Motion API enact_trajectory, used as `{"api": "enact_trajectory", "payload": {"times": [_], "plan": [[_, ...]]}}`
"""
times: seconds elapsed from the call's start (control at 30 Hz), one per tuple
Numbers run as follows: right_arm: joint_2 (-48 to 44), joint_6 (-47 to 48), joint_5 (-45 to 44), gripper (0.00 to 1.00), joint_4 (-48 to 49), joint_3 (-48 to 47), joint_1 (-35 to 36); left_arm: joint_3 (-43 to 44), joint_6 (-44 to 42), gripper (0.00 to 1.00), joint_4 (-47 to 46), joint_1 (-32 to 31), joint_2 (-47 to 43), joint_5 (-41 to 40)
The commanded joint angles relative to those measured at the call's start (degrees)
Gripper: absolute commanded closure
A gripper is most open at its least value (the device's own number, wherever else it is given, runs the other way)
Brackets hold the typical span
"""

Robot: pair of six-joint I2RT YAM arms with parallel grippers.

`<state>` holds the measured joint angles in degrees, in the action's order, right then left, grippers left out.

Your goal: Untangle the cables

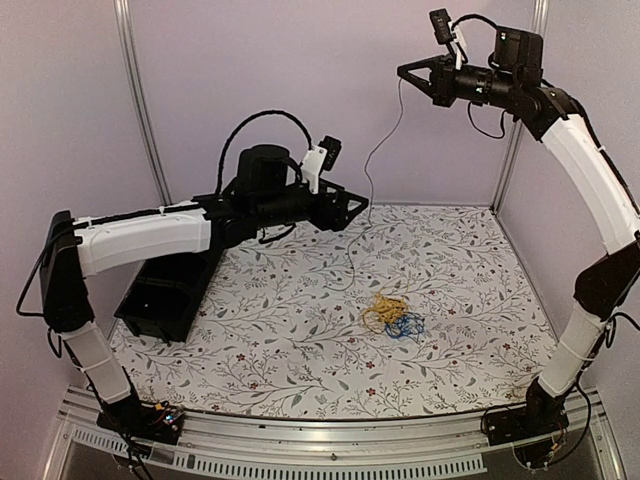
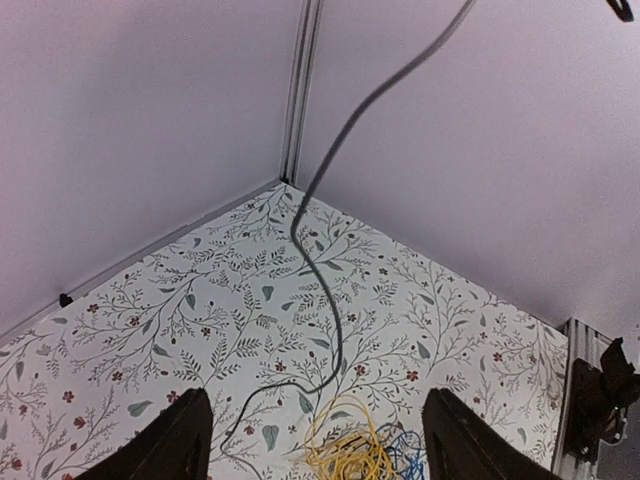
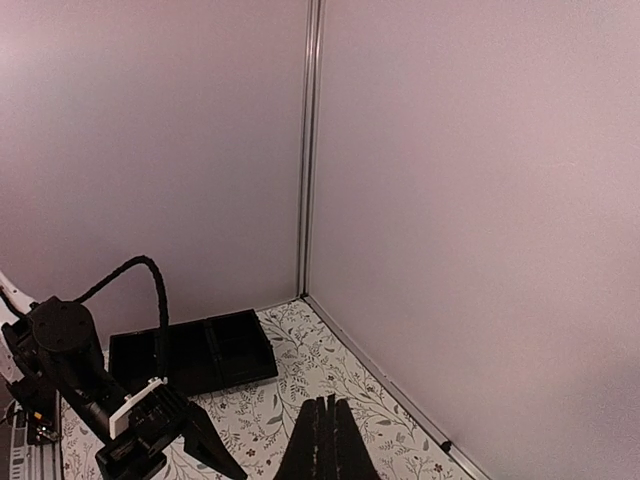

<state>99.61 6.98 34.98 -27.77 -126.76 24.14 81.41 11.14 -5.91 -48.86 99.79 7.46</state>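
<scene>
A small tangle of yellow wire (image 1: 385, 308) and blue wire (image 1: 405, 324) lies on the floral table mat, right of centre. It also shows at the bottom of the left wrist view, yellow (image 2: 345, 455) and blue (image 2: 408, 455). A thin grey cable (image 1: 368, 170) hangs from my right gripper (image 1: 405, 72), held high near the back wall, down to the mat (image 2: 338, 330). The right fingers (image 3: 312, 445) are pressed together; the cable is hidden in that view. My left gripper (image 1: 358, 206) is open and empty above the back of the mat (image 2: 317, 400), next to the hanging cable.
A black divided tray (image 1: 160, 295) sits at the left edge of the mat, under the left arm, and shows in the right wrist view (image 3: 190, 350). Pale walls close the back and the sides. A metal rail (image 1: 330, 440) runs along the near edge.
</scene>
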Motion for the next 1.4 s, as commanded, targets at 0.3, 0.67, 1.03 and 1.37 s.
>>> {"api": "enact_trajectory", "payload": {"times": [0.3, 0.67, 1.03, 1.37], "plan": [[3.51, -2.57, 1.58, 1.0, 1.58, -1.67, 3.19, 5.97, 1.76, 0.35, -2.77, 0.07, 7.97, -0.18], [2.97, -3.44, 2.1, 1.0, 1.71, -1.47, 3.22, 7.73, 3.18, 0.63, -7.11, 1.78, 11.63, 2.97], [3.4, -4.51, 2.11, 1.0, 2.27, -1.63, 3.19, 7.34, 4.67, 0.65, -7.92, 2.47, 12.23, 4.14], [3.65, -4.61, 1.5, 1.0, 2.41, -1.61, 3.22, 5.78, 4.54, 0.91, -8.57, 2.66, 10.88, 5.21]]}}
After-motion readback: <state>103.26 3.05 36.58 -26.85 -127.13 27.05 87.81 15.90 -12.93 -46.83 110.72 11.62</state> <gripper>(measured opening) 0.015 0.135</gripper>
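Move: The thin grey cable hangs from the right gripper. Its nearest free stretch is about 3 cm ahead and 3 cm to the right of the open left hand, nearly level with it. The yellow cable lies on the table about 28 cm below, some 2 cm ahead and 10 cm right of the left hand; the blue cable is 2 cm back and 14 cm right. From the right hand, that grey stretch is about 24 cm below, 5 cm left and 1 cm back. The left hand reaches forward and to its right, about 5 cm in all, onto the hanging stretch of the grey cable, dipping some 4 cm on the way and easing back up about 2 cm, while its wide-open fingers draw nearly shut around the cable. The right hand keeps its pinch on the upper part and brings the cable about 3 cm left and 2 to 3 cm down towards the left gripper, then holds still high up. ##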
